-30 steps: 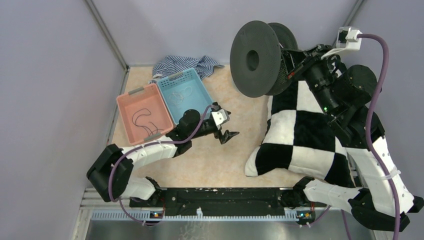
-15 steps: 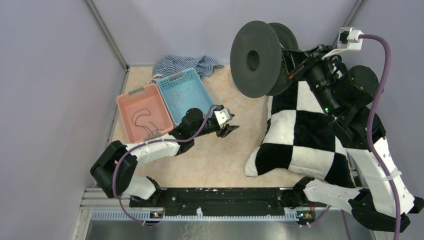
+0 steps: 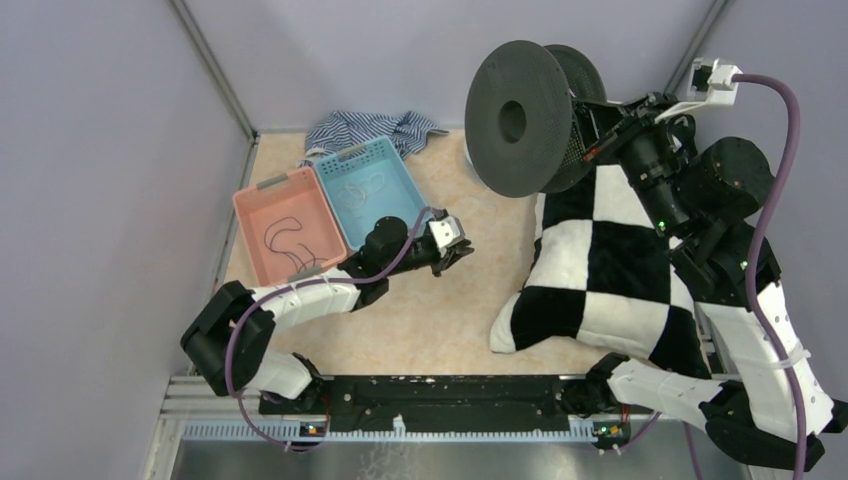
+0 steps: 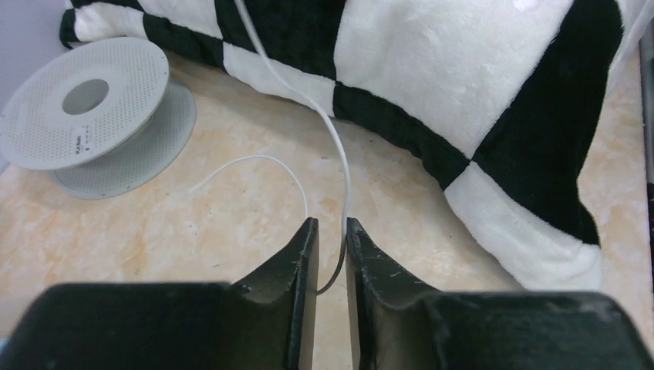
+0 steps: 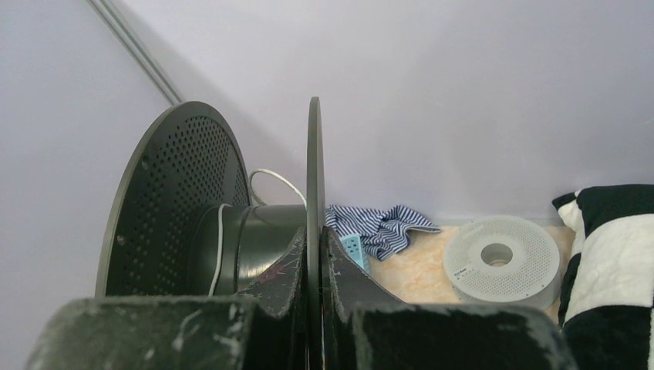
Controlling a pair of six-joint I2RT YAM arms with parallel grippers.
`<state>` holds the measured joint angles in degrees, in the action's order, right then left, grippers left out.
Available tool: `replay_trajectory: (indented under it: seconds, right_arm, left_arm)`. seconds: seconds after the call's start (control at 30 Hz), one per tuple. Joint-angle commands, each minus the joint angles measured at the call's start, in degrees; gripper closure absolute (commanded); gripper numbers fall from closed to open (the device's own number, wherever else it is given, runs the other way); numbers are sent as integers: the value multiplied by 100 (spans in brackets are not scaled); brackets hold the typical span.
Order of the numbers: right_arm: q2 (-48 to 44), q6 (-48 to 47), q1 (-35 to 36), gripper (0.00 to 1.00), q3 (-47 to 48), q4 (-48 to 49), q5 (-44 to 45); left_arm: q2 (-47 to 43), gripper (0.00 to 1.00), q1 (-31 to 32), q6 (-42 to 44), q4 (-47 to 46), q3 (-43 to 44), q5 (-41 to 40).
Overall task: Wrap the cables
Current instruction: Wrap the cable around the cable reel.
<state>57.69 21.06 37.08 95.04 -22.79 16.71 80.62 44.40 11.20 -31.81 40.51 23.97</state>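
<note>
A thin white cable (image 4: 344, 154) hangs from the black spool down to my left gripper. It passes between the fingers of my left gripper (image 4: 330, 222), lying against the right finger. The jaws stand close together, with a gap wider than the cable. Its free end curls away to the left. My left gripper (image 3: 462, 250) sits low between the baskets and the pillow. My right gripper (image 5: 315, 231) is shut on one flange of the black spool (image 5: 185, 200), held high at the back (image 3: 515, 118). A white cable turn (image 5: 219, 239) lies round its hub.
A pink basket (image 3: 250, 205) holds a black cable (image 3: 283, 232). The blue basket (image 3: 405, 172) beside it holds a white cable (image 3: 360, 188). A striped cloth (image 3: 370, 128) lies behind them. A white spool (image 4: 85, 100) lies flat by the back wall. The pillow (image 3: 610, 270) fills the right side.
My left gripper's jaws have narrowed from wide open to a small gap round the white cable, and the wrist has shifted right. The right arm has nudged the spool slightly right.
</note>
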Motion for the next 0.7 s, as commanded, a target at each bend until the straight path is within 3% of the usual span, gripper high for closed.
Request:
replay_trajectory:
  seconds: [0.0,0.07,0.4,0.53,0.67]
  right_arm:
    - [-145,45,32,100,207,530,78]
    - [-158,47,32,100,186,521,92]
    - [-16,-160,35,100,-75,492,459]
    - [184,-275,34,100,-373,514,849]
    - [554,-324,30,100,-531,513,1183]
  left_arm:
    - [-104,86,25,4,-126,154,136]
    - [-61,100,25,-24,-90,205,136]
    - [-199,100,25,-560,536,451,317]
    - [-284,100,29,-1583,1263,645,670]
    - [-216,100,316,-2431,1377,496,1107]
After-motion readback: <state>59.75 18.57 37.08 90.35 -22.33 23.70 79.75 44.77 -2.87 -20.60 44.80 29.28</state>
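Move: The cable already runs between my half-open left fingertips. The dark reel hangs about 35 cm above them, some 8 cm to the right and 5 cm ahead. The blue bin lies about 15 cm ahead and 15 cm left of that hand, the grey reel some 26 cm ahead and 10 cm right, both roughly 16 cm below. From my right hand, gripping the dark reel's near flange, the pinched-at cable is about 13 cm left, level fore and aft, 37 cm below. I shut my left fingers fully on the cable, wait briefly, then draw the hand back about 3 cm, rolling the wrist some 20 degrees so its forward side dips. Late on, my right hand, still pinching the dark reel's near flange, sinks about 4.5 cm and goes 3.5 cm forward, turning slightly clockwise, bringing the reel down towards the left hand's height. ##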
